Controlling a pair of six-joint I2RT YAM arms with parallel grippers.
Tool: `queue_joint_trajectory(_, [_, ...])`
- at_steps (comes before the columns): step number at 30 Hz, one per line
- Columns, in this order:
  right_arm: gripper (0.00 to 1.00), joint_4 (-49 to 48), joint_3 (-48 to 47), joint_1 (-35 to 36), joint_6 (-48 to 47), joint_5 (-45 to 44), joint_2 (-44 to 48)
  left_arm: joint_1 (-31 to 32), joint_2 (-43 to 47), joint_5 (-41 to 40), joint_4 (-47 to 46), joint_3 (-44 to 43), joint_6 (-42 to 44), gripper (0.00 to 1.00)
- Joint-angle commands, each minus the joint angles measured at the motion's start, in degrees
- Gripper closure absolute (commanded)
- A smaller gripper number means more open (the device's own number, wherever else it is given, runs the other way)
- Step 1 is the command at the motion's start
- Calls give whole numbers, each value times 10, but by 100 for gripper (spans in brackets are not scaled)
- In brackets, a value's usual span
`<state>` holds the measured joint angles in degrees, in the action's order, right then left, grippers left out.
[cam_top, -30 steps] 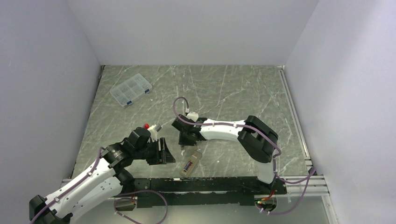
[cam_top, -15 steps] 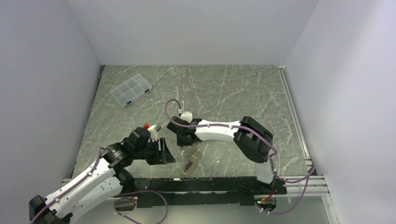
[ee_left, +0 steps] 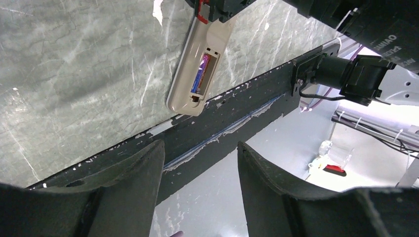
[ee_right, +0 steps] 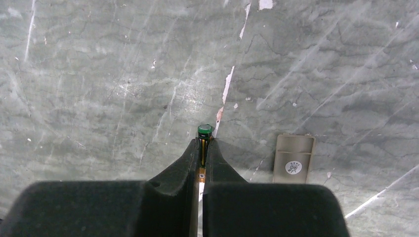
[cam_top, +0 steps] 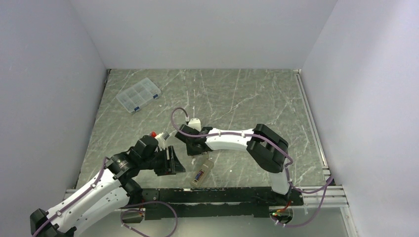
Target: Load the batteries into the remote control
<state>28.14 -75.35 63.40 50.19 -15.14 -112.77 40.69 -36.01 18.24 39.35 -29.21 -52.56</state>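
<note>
The remote control (cam_top: 201,172) lies back up near the table's front edge. Its open bay holds one blue-purple battery (ee_left: 199,74). My right gripper (ee_right: 203,140) is shut on a second slim battery (ee_right: 204,131), whose green end sticks out past the fingertips just above the marble. In the top view the right gripper (cam_top: 191,146) sits just beyond the remote's far end. My left gripper (ee_left: 200,148) is open and holds nothing. It hovers left of the remote (ee_left: 200,64), over the table's front edge.
A small flat beige cover piece (ee_right: 294,158) lies on the marble to the right of the held battery. A clear compartmented box (cam_top: 139,95) stands at the back left. A black rail (cam_top: 222,195) runs along the front edge, and white walls close in three sides.
My right gripper has slid a little to the left and closed its fingers on the battery. The left arm and the remote have stayed put.
</note>
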Motion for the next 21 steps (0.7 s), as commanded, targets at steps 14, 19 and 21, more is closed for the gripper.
queue_joint_trajectory(14, [100,-45,90,6,-106,52,138,-2,-14,67,-99,81,-115,38])
queue_joint_trajectory(19, [100,-42,113,-6,-147,37,172,-2,-68,90,-173,107,-133,38])
queue_joint_trajectory(21, [100,-43,124,-11,-163,34,184,-1,-94,99,-202,112,-137,38])
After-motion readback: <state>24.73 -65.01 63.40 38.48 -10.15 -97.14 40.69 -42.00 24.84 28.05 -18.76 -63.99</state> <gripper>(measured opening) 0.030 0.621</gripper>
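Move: The remote control lies roughly 10 cm to the left gripper's right, 2 cm ahead and 10 cm below, with its compartment open. From the right gripper, which already pinches the second battery close to the table, the remote's middle is about 9 cm back and 4 cm right, nearly level. The battery already in it lies some 10 cm back and 3 cm right of that gripper; the loose battery cover is about 8 cm right and 1 cm back. Keep the battery pinched in the right gripper, draw it low back and to the right towards the remote, then lift it about 5 cm while turning the wrist some 12 degrees counter-clockwise. Meanwhile sink the left gripper about 5 cm towards the remote, easing slightly back, then right, tipping the open fingers more steeply down. ##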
